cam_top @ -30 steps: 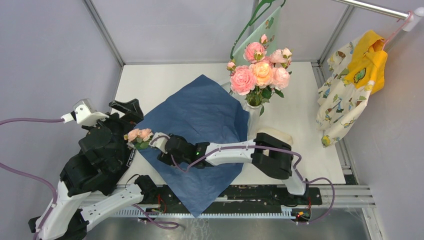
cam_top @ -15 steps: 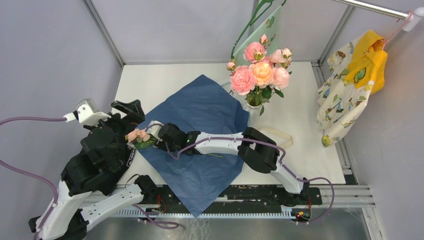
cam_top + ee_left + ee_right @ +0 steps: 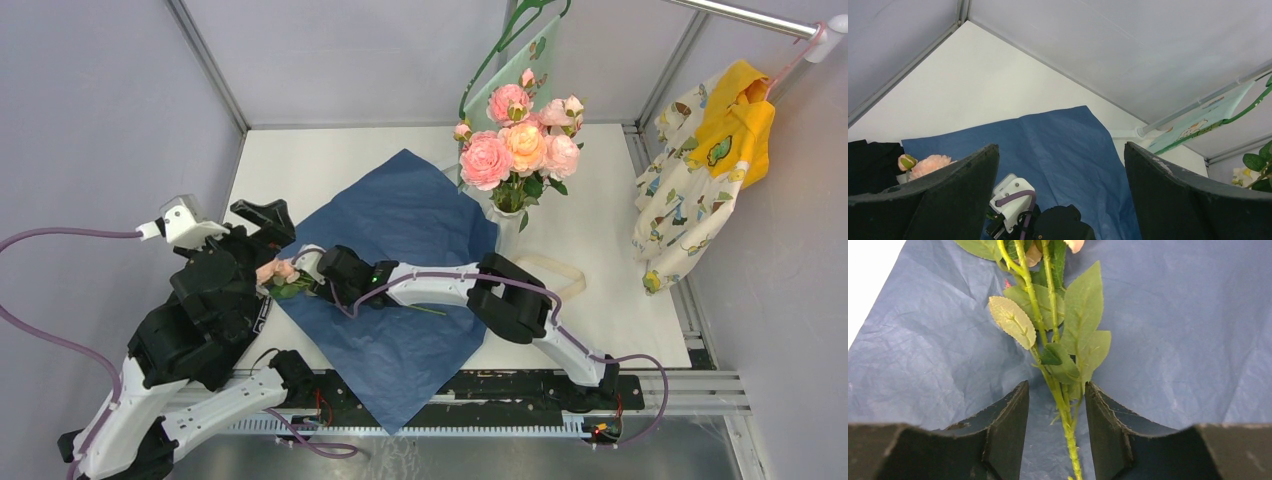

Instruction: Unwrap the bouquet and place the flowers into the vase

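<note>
The blue paper lies unfolded and flat on the table. Most of the flowers stand in the white vase at the back. One small spray of peach roses lies at the paper's left edge. In the right wrist view its green stem runs between the fingers of my right gripper, with a narrow gap on both sides. My left gripper hangs wide open just left of that spray, holding nothing.
A cream ribbon lies on the table right of the paper. A green patterned cloth on a hanger stands behind the vase. A yellow and cream garment hangs at the right wall. The right arm stretches low across the paper.
My right arm has reached further left along the paper to the lone spray, and its jaws have narrowed around the stem. The left gripper has shifted slightly and stayed open.
</note>
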You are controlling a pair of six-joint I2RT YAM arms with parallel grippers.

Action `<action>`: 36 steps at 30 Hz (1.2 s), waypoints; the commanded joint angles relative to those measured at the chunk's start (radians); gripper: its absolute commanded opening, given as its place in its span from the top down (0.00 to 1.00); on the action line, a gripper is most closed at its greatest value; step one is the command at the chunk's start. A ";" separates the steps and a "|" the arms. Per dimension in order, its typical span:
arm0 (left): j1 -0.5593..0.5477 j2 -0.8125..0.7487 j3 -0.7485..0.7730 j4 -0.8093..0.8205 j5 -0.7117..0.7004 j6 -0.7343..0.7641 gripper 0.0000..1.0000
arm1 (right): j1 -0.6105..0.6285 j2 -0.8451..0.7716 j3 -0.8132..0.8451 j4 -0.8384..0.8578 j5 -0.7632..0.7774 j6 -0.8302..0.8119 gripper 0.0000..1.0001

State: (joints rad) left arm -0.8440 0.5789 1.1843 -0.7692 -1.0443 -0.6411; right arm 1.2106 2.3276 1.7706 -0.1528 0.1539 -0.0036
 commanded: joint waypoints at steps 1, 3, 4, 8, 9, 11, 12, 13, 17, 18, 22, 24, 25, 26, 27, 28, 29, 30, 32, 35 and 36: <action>-0.001 0.028 -0.006 0.039 0.007 -0.038 0.00 | 0.004 0.027 0.005 0.024 -0.041 0.033 0.53; -0.001 0.030 -0.008 0.039 0.010 -0.040 0.00 | 0.004 0.035 0.003 0.025 -0.042 0.035 0.62; -0.001 0.029 -0.009 0.039 0.012 -0.041 0.00 | 0.004 0.038 0.003 0.025 -0.042 0.036 0.66; -0.001 0.027 -0.012 0.039 0.016 -0.042 0.00 | 0.001 0.037 -0.004 0.025 -0.037 0.040 0.78; -0.001 0.026 -0.011 0.040 0.016 -0.042 0.00 | 0.001 0.033 -0.006 0.027 -0.037 0.042 0.81; -0.001 0.023 -0.011 0.039 0.015 -0.043 0.00 | 0.000 0.020 -0.008 0.029 -0.036 0.043 0.87; 0.000 0.022 -0.011 0.039 0.016 -0.043 0.00 | 0.001 0.010 -0.012 0.030 -0.035 0.045 0.91; -0.002 0.021 -0.011 0.039 0.016 -0.043 0.00 | 0.000 0.001 -0.015 0.032 -0.031 0.046 0.93; -0.001 0.017 -0.012 0.039 0.017 -0.043 0.00 | 0.000 -0.076 -0.059 0.053 -0.020 0.060 1.00; -0.002 0.015 -0.012 0.040 0.017 -0.042 0.00 | 0.000 -0.105 -0.081 0.068 -0.019 0.064 1.00; 0.000 0.013 -0.015 0.040 0.015 -0.043 0.00 | 0.000 -0.233 -0.183 0.122 0.017 0.070 1.00; -0.001 0.016 -0.015 0.040 0.016 -0.043 0.00 | -0.001 -0.297 -0.222 0.130 0.050 0.067 1.00; -0.001 0.018 -0.014 0.040 0.017 -0.044 0.00 | -0.001 -0.324 -0.248 0.134 0.072 0.065 1.00; 0.000 0.018 -0.015 0.039 0.019 -0.045 0.00 | 0.000 -0.361 -0.269 0.138 0.093 0.066 1.00; -0.001 0.018 -0.015 0.040 0.020 -0.045 0.00 | -0.002 -0.390 -0.297 0.144 0.111 0.064 1.00; -0.001 0.018 -0.016 0.040 0.020 -0.045 0.00 | -0.003 -0.428 -0.331 0.145 0.132 0.064 1.00; 0.000 0.016 -0.017 0.040 0.021 -0.046 0.00 | -0.005 -0.466 -0.366 0.145 0.150 0.064 1.00; -0.001 0.016 -0.017 0.040 0.022 -0.047 0.00 | -0.005 -0.499 -0.395 0.177 0.166 0.064 1.00; -0.001 0.015 -0.017 0.040 0.023 -0.049 0.00 | -0.008 -0.575 -0.462 0.191 0.212 0.064 1.00; -0.001 0.017 -0.017 0.041 0.026 -0.049 0.00 | -0.010 -0.687 -0.545 0.208 0.278 0.061 1.00; -0.001 0.019 -0.017 0.042 0.028 -0.049 0.00 | -0.010 -0.729 -0.570 0.212 0.302 0.059 1.00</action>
State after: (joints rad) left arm -0.8440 0.5964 1.1702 -0.7685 -1.0260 -0.6426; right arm 1.2057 1.7378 1.2736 -0.0147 0.3279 0.0525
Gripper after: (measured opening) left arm 0.993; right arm 0.020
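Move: The last flowers' stems already run between the right hand's open fingertips, about 1 cm below the hand point. Their peach heads lie some 7 cm to its left and 4 cm farther out. The vase stands about 35 cm to its right, 4 cm ahead, its middle some 7 cm higher; a black cloth lies roughly 19 cm left and 7 cm back. From the raised left hand the stems are about 4 cm ahead, 4 cm right and 36 cm below. The right fingers pinch the flower stems just below the leaves, sinking about 1 cm as they close from half open to shut. Keeping that grip, the hand then lifts with growing speed, some 14 cm up and about 10 cm to the right towards the vase, its fingertips tipping upward and swinging slightly clockwise, some 15 degrees in all. ##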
